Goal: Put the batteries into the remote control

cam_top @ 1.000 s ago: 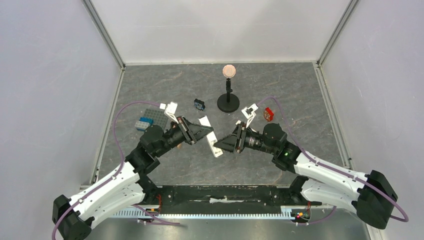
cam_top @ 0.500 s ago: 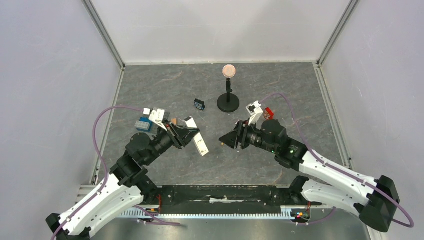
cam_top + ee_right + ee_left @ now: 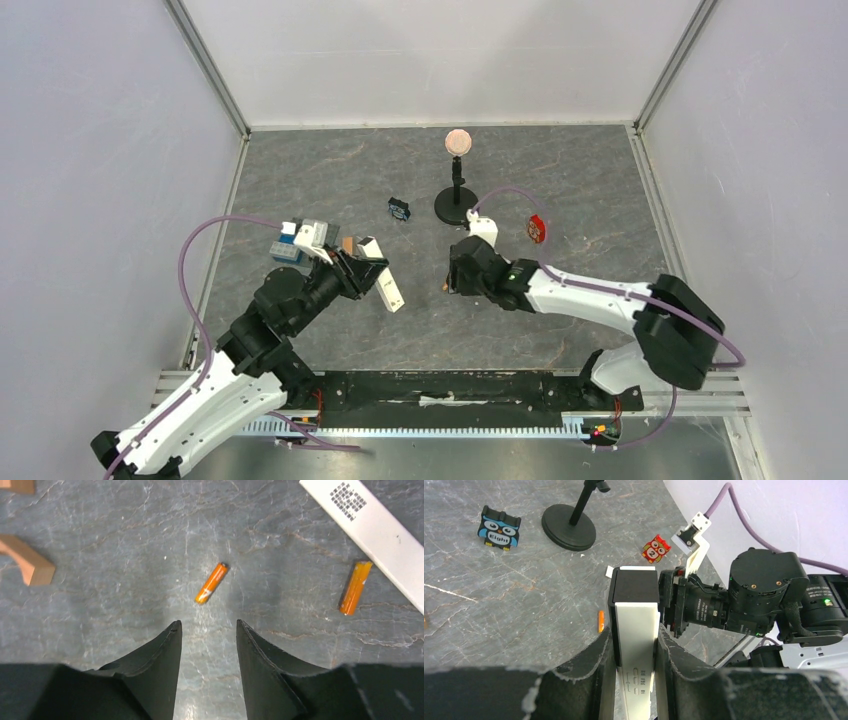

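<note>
My left gripper (image 3: 634, 631) is shut on the remote control (image 3: 636, 625), a slim white bar held off the table with its black panel (image 3: 634, 585) at the far end; from above the remote control (image 3: 386, 285) slants down to the right. One of the batteries (image 3: 211, 583) lies on the table just ahead of my right gripper (image 3: 208, 624), which points down, open and empty. A second battery (image 3: 355, 587) lies at the right, beside the remote control's loose white battery cover. In the left wrist view one battery (image 3: 600, 621) shows left of the remote.
A black stand (image 3: 456, 205) with a round disc on top is at the back centre. A blue owl block (image 3: 399, 208) and a red owl block (image 3: 537, 228) flank it. A tan arch piece (image 3: 27, 560) lies left of the right gripper. Grey and blue blocks (image 3: 290, 245) sit behind the left wrist.
The two grippers have parted. My left arm drew back left with the remote. My right arm swung in and tipped down over the table, jaws apart above a battery.
</note>
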Available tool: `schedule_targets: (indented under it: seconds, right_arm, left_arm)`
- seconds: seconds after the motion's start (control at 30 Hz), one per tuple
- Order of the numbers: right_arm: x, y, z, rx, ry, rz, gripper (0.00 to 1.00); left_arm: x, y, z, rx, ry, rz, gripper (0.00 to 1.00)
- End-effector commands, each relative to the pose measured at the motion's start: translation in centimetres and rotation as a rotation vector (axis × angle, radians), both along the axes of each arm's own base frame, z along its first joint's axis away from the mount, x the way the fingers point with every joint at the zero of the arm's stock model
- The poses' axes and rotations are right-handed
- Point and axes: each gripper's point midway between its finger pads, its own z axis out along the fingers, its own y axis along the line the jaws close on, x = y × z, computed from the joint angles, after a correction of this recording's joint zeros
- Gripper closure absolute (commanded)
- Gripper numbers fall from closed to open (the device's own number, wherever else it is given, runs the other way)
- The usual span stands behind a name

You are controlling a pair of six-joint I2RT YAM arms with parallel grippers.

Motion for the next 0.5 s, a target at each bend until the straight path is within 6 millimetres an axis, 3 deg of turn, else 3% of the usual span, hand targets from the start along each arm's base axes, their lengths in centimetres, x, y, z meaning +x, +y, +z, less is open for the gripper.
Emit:
schedule_targets:
  seconds: [0.0, 0.23, 0.47]
  right_arm:
    - [2.7, 0.7, 1.1, -0.069, -0.082, -0.140, 0.53]
    - [3.4, 1.5, -1.7, -0.235, -0.060, -0.224, 0.54]
    - [3.6, 2.1, -3.8, -0.291, -0.045, -0.243, 0.57]
  left_arm:
    - [0.8, 0.3, 0.0, 0.018, -0.044, 0.032, 0.98]
    - [1.2, 0.6, -1.1, 0.063, -0.048, 0.047, 0.98]
    - [1.0, 2.4, 0.1, 0.059, -0.127, 0.102, 0.98]
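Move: My right hand hangs open above the near battery, which lies about 3 cm ahead, 2 cm to the left and roughly 7 cm below. From this hand the other battery is some 5 cm ahead and 11 cm to the right, and the white battery cover just past that one, about 9 cm ahead and 12 cm right, both on the table too. From my left hand, which holds the remote up, the near battery lies about 6 cm ahead, 14 cm right and 24 cm down. With my right hand I glide forward and left until I am over the near battery, then sink more steeply towards it, about 4.5 cm down in all, swinging the fingers nearly 20 degrees out of their leftward slant to slope forward and down. The fingers stay half open, touching nothing. My left hand keeps its grip on the remote, dips about 2.5 cm and begins to rise. ##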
